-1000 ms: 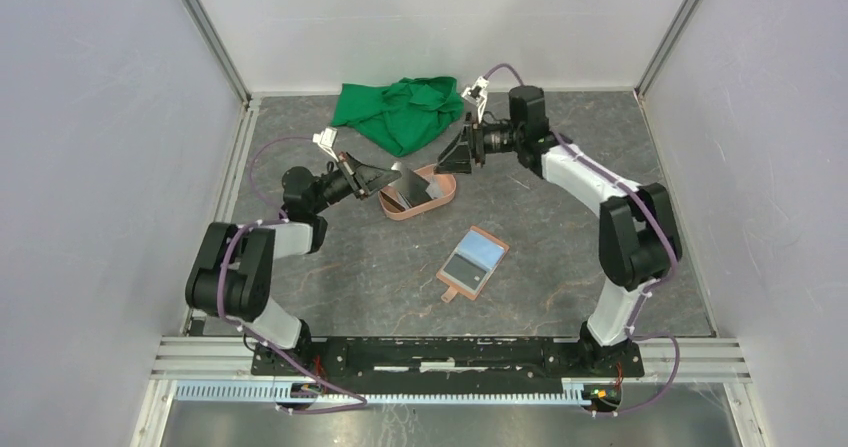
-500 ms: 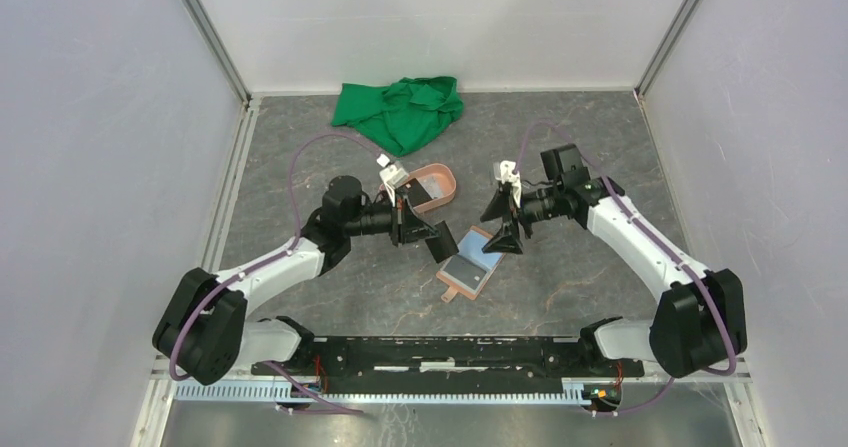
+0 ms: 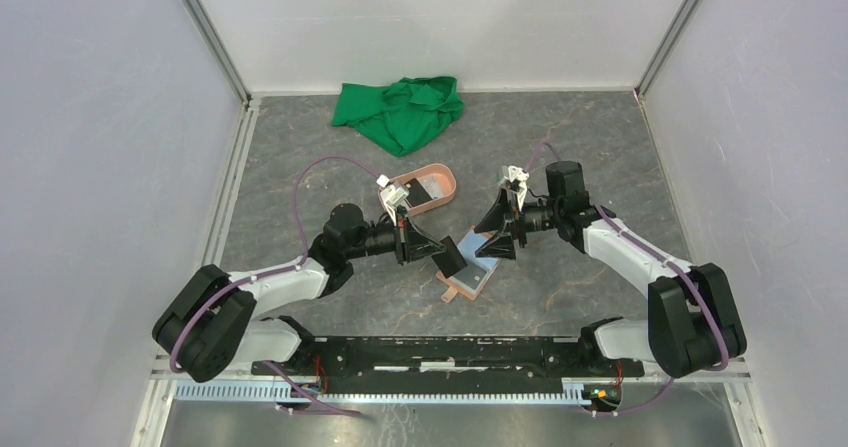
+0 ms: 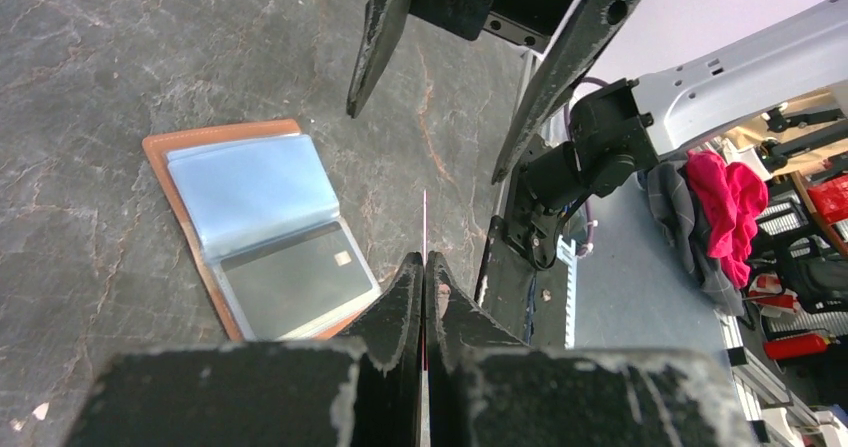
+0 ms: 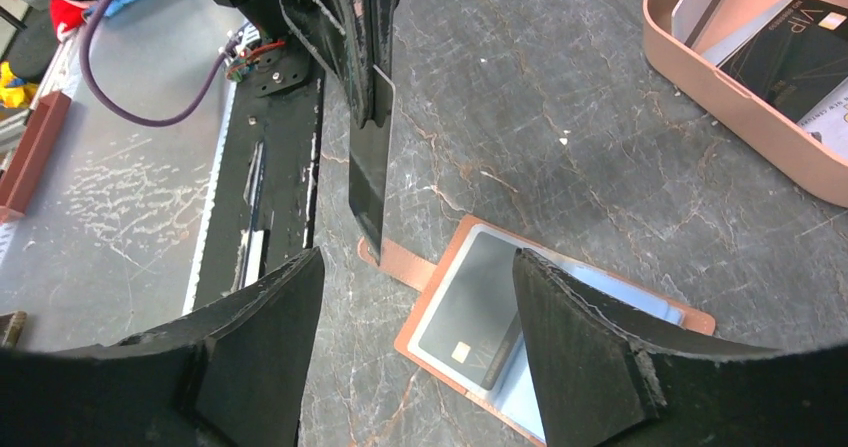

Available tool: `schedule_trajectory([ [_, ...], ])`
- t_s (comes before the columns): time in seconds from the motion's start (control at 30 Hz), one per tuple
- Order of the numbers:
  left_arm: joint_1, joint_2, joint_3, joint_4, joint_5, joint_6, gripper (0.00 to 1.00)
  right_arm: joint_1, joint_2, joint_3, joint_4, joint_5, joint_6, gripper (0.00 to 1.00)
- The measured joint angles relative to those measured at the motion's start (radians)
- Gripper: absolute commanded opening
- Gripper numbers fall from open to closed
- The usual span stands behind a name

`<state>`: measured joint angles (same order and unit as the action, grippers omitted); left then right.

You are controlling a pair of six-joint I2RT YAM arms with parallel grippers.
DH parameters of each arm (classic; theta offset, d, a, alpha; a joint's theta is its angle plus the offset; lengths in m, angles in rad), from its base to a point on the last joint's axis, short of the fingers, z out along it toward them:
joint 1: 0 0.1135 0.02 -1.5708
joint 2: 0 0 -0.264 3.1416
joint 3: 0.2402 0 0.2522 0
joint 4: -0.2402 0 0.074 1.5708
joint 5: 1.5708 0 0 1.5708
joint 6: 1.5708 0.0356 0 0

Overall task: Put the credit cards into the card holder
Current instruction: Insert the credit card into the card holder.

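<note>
The tan card holder (image 3: 478, 277) lies open on the table, a dark credit card (image 5: 465, 317) in its clear pocket. My left gripper (image 3: 440, 250) is shut on another dark credit card (image 3: 451, 260), held on edge just left of the holder, its lower corner by the closing tab (image 5: 398, 264). In the left wrist view that card (image 4: 424, 222) is a thin line sticking out of my left gripper (image 4: 424, 263), with the holder (image 4: 250, 192) to the left. My right gripper (image 5: 418, 257) hangs open over the holder (image 5: 450, 272), nothing between its fingers (image 5: 575, 337).
A salmon-pink tray (image 3: 440, 180) behind the holder keeps more cards (image 5: 790, 52). A crumpled green cloth (image 3: 400, 112) lies at the back. Both arms crowd the same spot above the holder. The black base rail (image 3: 450, 352) runs along the near edge.
Both arms swung from the tray down to the card holder. The left one brought the dark card along. The right one dropped low over the holder's right side.
</note>
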<state>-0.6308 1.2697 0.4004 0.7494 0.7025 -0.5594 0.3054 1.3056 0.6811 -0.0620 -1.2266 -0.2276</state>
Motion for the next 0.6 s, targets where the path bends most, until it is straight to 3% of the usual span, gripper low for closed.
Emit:
schedule_trajectory([
  [0.33, -0.035, 0.045, -0.011, 0.153, -0.039, -0.085, 0.02, 0.068, 0.056, -0.008, 0.100, -0.026, 0.087, 0.66],
  [0.6, -0.062, 0.060, -0.011, 0.199, -0.065, -0.106, 0.02, 0.094, 0.088, -0.008, 0.112, -0.040, 0.119, 0.33],
])
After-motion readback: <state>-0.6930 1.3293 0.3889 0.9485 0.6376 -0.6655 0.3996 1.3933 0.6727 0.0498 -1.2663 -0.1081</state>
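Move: The dark credit card, already pinched in the left hand, is aimed at by the right: its middle lies about 7 cm to the right hand's left and 3 cm back, roughly level. From the left hand it is some 3 cm right and 2 cm back. The open card holder lies on the table about 14 cm below both hands: 8 cm right and 2 cm ahead of the left hand, 2 cm left and 1 cm ahead of the right. Leftward and back, sinking slightly, the right hand travels about 3 cm to the card's free end and narrows its wide-open fingers to under half open around that end, yawing some 5 degrees counter-clockwise. The left hand keeps its pinch and brings the card to meet it, about 2 cm right and as much up, rolling slightly. ##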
